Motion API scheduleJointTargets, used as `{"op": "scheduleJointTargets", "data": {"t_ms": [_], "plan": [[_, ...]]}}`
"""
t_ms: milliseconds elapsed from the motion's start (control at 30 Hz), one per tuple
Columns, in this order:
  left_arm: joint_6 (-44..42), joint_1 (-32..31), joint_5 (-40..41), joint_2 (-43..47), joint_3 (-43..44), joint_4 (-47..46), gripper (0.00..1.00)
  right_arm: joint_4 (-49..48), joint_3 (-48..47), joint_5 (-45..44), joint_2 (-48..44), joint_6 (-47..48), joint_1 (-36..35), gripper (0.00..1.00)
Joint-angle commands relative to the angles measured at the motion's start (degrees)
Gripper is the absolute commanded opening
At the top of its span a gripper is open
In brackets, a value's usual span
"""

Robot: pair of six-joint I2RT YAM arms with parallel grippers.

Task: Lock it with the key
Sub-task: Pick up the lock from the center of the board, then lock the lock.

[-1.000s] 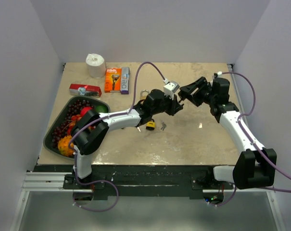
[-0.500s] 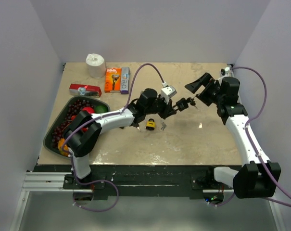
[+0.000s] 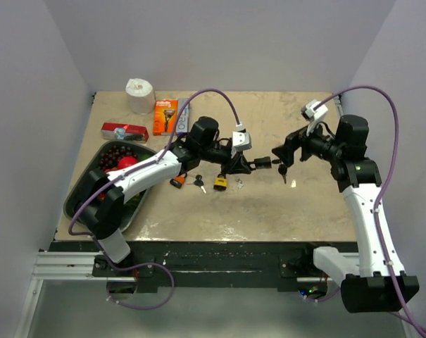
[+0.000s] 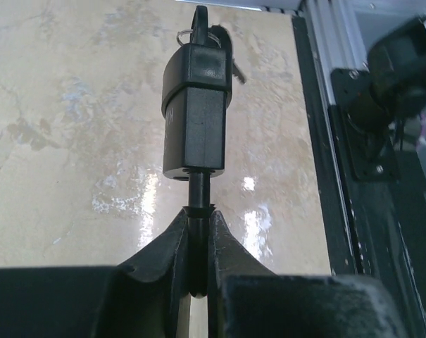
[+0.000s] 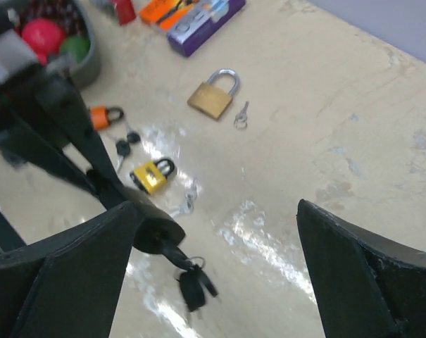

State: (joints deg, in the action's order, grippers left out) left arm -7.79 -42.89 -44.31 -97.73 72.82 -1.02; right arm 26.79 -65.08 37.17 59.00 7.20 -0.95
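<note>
A black padlock (image 4: 196,113) hangs in the air, and my left gripper (image 4: 197,218) is shut on its shackle. A key (image 4: 202,21) sticks in the far end of its body, with spare keys (image 5: 195,285) dangling from the ring. From above, the padlock (image 3: 263,163) sits just past the left gripper (image 3: 246,163) over the table's middle. Just to its right my right gripper (image 3: 286,149) stands wide open and holds nothing. Seen from the right wrist, the padlock (image 5: 156,229) lies beside the left finger of the right gripper (image 5: 216,208).
On the table lie a yellow padlock (image 3: 220,183), an orange padlock (image 3: 177,181) with keys, and a brass padlock (image 5: 214,95) with a small key (image 5: 241,115). A fruit tray (image 3: 82,190), red pack (image 3: 124,131), razor box (image 3: 165,116) and paper roll (image 3: 139,95) stand left.
My right gripper has opened, let go of the key and drawn back to the right. The left arm has shifted, carrying the padlock toward the table's middle.
</note>
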Motion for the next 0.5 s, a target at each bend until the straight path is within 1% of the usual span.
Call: {"op": "scheduleJointTargets", "data": {"t_ms": [0, 33, 67, 100, 167, 233, 300, 367, 433, 467], "plan": [[-15.66, 0.71, -11.75, 5.01, 5.48, 9.35, 0.0, 17.29, -2.24, 7.91, -3.01, 29.82, 0.07, 0.99], [-18.63, 0.71, -13.06, 5.01, 5.93, 11.11, 0.0, 19.77, -2.68, 8.44, -3.54, 33.54, -0.02, 0.99], [-19.62, 0.71, -13.6, 4.92, 6.37, 13.99, 0.0, 22.23, -3.73, 9.4, -3.37, 36.8, 0.07, 0.99], [-20.33, 0.71, -13.95, 5.01, 6.81, 14.89, 0.0, 27.48, -4.17, 10.11, -3.11, 43.36, 0.07, 0.99], [-21.04, 0.71, -14.57, 4.83, 6.81, 15.43, 0.0, 31.56, -5.76, 11.43, -1.09, 48.32, -0.1, 0.99], [-20.25, 0.53, -14.75, 4.75, 6.9, 14.47, 0.0, 33.76, -6.9, 11.78, 0.32, 48.87, -1.07, 0.98], [-19.81, 0.44, -14.4, 4.31, 7.25, 13.94, 0.0, 36.74, -7.6, 12.23, 2.34, 52.29, -2.64, 0.96], [-18.58, 0.36, -13.78, 3.61, 8.3, 13.67, 0.0, 37.2, -7.87, 12.05, 3.22, 53.35, -3.79, 0.95], [-17.61, 0.36, -13.34, 2.99, 9.01, 13.85, 0.0, 36.5, -7.26, 11.44, 3.14, 53.09, -5.63, 0.96], [-17.52, 0.27, -13.08, 2.55, 9.53, 13.67, 0.0, 36.06, -7.08, 11.26, 3.05, 53.27, -6.34, 0.99]]}}
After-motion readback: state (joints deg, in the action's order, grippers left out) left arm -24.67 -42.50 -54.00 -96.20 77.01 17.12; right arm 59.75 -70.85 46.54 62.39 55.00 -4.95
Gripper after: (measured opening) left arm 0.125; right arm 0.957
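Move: The black lock, key in its end and a second key dangling, hangs by its shackle from the left hand's fingers, its body about 5 cm to that hand's right and a centimetre lower. From the right hand it lies some 5 cm back, 6 cm to the left and 7 cm lower. On the table roughly 18 cm below the left hand are the silver keys, about straight under it, and the yellow padlock, level and about 7 cm to its left. The black lock is carried back some 4 cm and a little left by the left hand, still shut on its shackle and turning about 15 degrees clockwise before it comes to rest. The right hand, wide open, closes in on the lock's key end: back some 7 cm and down 5, drifting slightly left late on, swinging about 30 degrees counter-clockwise while its left side rolls down. ##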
